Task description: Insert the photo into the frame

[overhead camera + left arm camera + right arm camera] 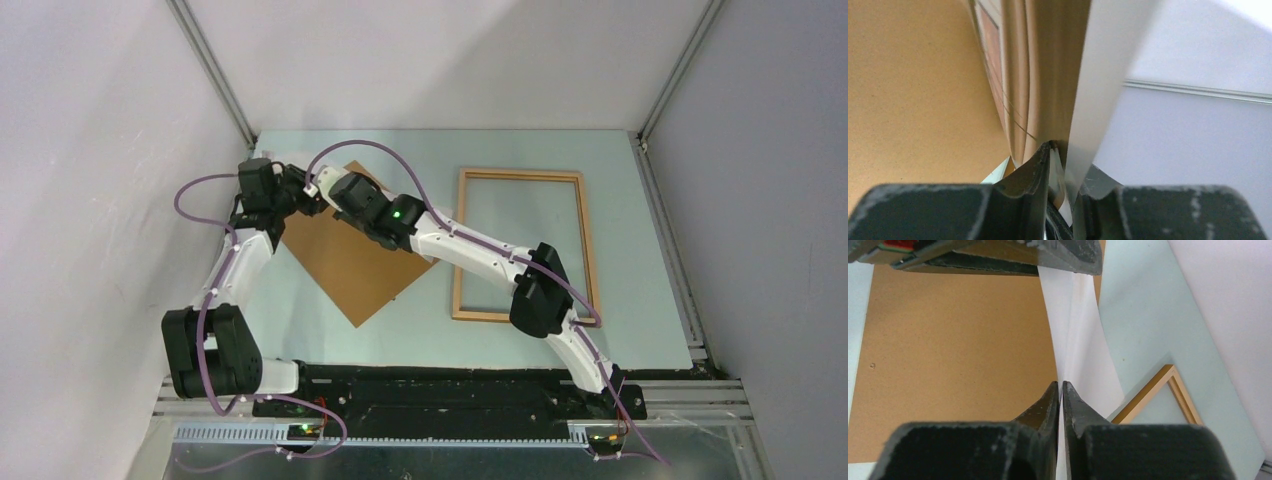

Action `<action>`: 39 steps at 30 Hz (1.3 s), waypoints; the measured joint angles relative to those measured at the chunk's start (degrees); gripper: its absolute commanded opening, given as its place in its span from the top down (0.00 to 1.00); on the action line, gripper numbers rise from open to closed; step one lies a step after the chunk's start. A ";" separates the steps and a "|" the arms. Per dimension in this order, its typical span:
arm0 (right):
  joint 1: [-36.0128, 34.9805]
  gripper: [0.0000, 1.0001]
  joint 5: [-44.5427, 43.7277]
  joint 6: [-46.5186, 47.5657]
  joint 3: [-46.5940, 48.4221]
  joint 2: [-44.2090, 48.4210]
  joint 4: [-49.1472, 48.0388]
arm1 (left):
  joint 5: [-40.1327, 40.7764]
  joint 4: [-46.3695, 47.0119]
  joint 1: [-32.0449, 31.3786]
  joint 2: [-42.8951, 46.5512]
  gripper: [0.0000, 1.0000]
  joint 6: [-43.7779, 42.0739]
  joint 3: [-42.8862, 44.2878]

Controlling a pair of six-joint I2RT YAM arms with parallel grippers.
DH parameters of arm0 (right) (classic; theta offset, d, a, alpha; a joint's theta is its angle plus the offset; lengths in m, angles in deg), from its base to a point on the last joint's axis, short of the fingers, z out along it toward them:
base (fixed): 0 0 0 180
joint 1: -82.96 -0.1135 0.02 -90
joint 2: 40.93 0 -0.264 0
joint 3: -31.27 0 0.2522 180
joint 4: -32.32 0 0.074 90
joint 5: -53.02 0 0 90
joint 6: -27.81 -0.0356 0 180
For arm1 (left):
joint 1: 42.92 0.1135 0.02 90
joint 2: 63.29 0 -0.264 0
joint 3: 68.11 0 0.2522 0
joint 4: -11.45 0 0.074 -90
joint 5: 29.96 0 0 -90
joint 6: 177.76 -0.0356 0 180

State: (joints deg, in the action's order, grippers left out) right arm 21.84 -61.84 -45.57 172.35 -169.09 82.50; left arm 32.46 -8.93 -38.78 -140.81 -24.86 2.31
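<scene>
The photo (1100,75) hangs on edge between my two grippers above the brown board. Its curtain print shows on one side and its white back (1073,330) on the other. In the left wrist view the sheet runs down between the fingers of my left gripper (1070,160); the jaws stand narrow, with a gap still showing beside the paper. My right gripper (1062,385) is pinched on the photo's white edge, opposite the left one (998,255). From above, both grippers (300,187) (328,187) meet at the back left. The frame (589,240) lies flat at the right, nothing inside it.
A plain brown backing board (350,270) lies turned like a diamond under both grippers, left of the frame. The right arm (480,255) reaches across the frame's near-right corner. White walls (100,150) close in the pale blue table (420,320) on three sides.
</scene>
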 measured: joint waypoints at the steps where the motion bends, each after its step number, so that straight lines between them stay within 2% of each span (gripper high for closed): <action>1: -0.04 0.87 -0.02 0.02 0.00 0.00 -0.07 | 0.00 0.00 0.00 -0.09 0.83 -0.04 0.00; 4: -0.22 0.80 -0.22 0.09 0.00 0.00 -0.31 | 0.00 0.00 -0.02 -0.13 0.92 -0.02 0.00; 5: -0.28 0.75 -0.24 0.11 0.02 0.00 -0.33 | 0.00 0.04 -0.02 -0.13 0.98 -0.15 0.00; 6: -0.35 0.71 -0.26 0.13 0.02 0.00 -0.33 | 0.00 0.04 0.00 -0.13 0.99 -0.17 0.00; 9: -0.52 0.51 -0.26 -0.02 0.02 0.00 -0.44 | 0.00 0.04 -0.02 -0.13 1.00 -0.48 0.00; 12: -0.61 0.34 -0.15 -0.24 0.00 0.00 -0.68 | -0.02 0.02 -0.02 -0.13 1.00 -1.05 0.00; 13: -0.66 0.25 -0.11 -0.46 0.00 0.00 -0.70 | -0.04 0.02 -0.02 -0.13 1.00 -1.53 0.00; 15: -0.76 0.15 0.24 -0.92 0.00 0.09 -0.68 | -0.13 -0.22 -0.02 -0.20 1.00 -2.58 0.17; 17: -0.96 0.10 0.87 -1.55 -0.35 0.57 -0.57 | -0.68 -0.96 0.00 -0.63 1.00 -4.00 1.20; 23: -1.70 0.05 3.54 -3.37 -3.30 5.66 0.31 | -3.28 -2.38 -0.02 -1.95 1.00 -9.29 7.23; 31: -1.46 0.04 5.49 -4.68 -4.94 18.21 1.27 | -5.92 -5.55 -0.02 -2.05 1.00 -15.63 15.67; 39: 2.64 0.04 7.04 -5.70 -4.94 26.47 1.46 | -9.46 -8.15 -1.46 -6.03 1.00 -19.02 24.96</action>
State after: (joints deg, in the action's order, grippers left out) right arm 24.48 -54.81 -51.27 167.41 -142.62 83.97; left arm 23.00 -17.08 -40.24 -146.84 -43.88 27.27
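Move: The photo hangs from the right hand's shut fingers, its upper edge already between the left's still-open ones; its middle lies about 8 cm right, 3 cm back and 8 cm below the left hand, and some 2 cm left, 1 cm ahead and 8 cm below the right. From the right hand, the brown board is about 2 cm back, 3 cm left and 20 cm down, the frame 4 cm back, 32 cm right and 20 cm down. Left fingers pinch the photo, right ones release; left lifts about 12 cm, right withdraws upward some 20 cm. ##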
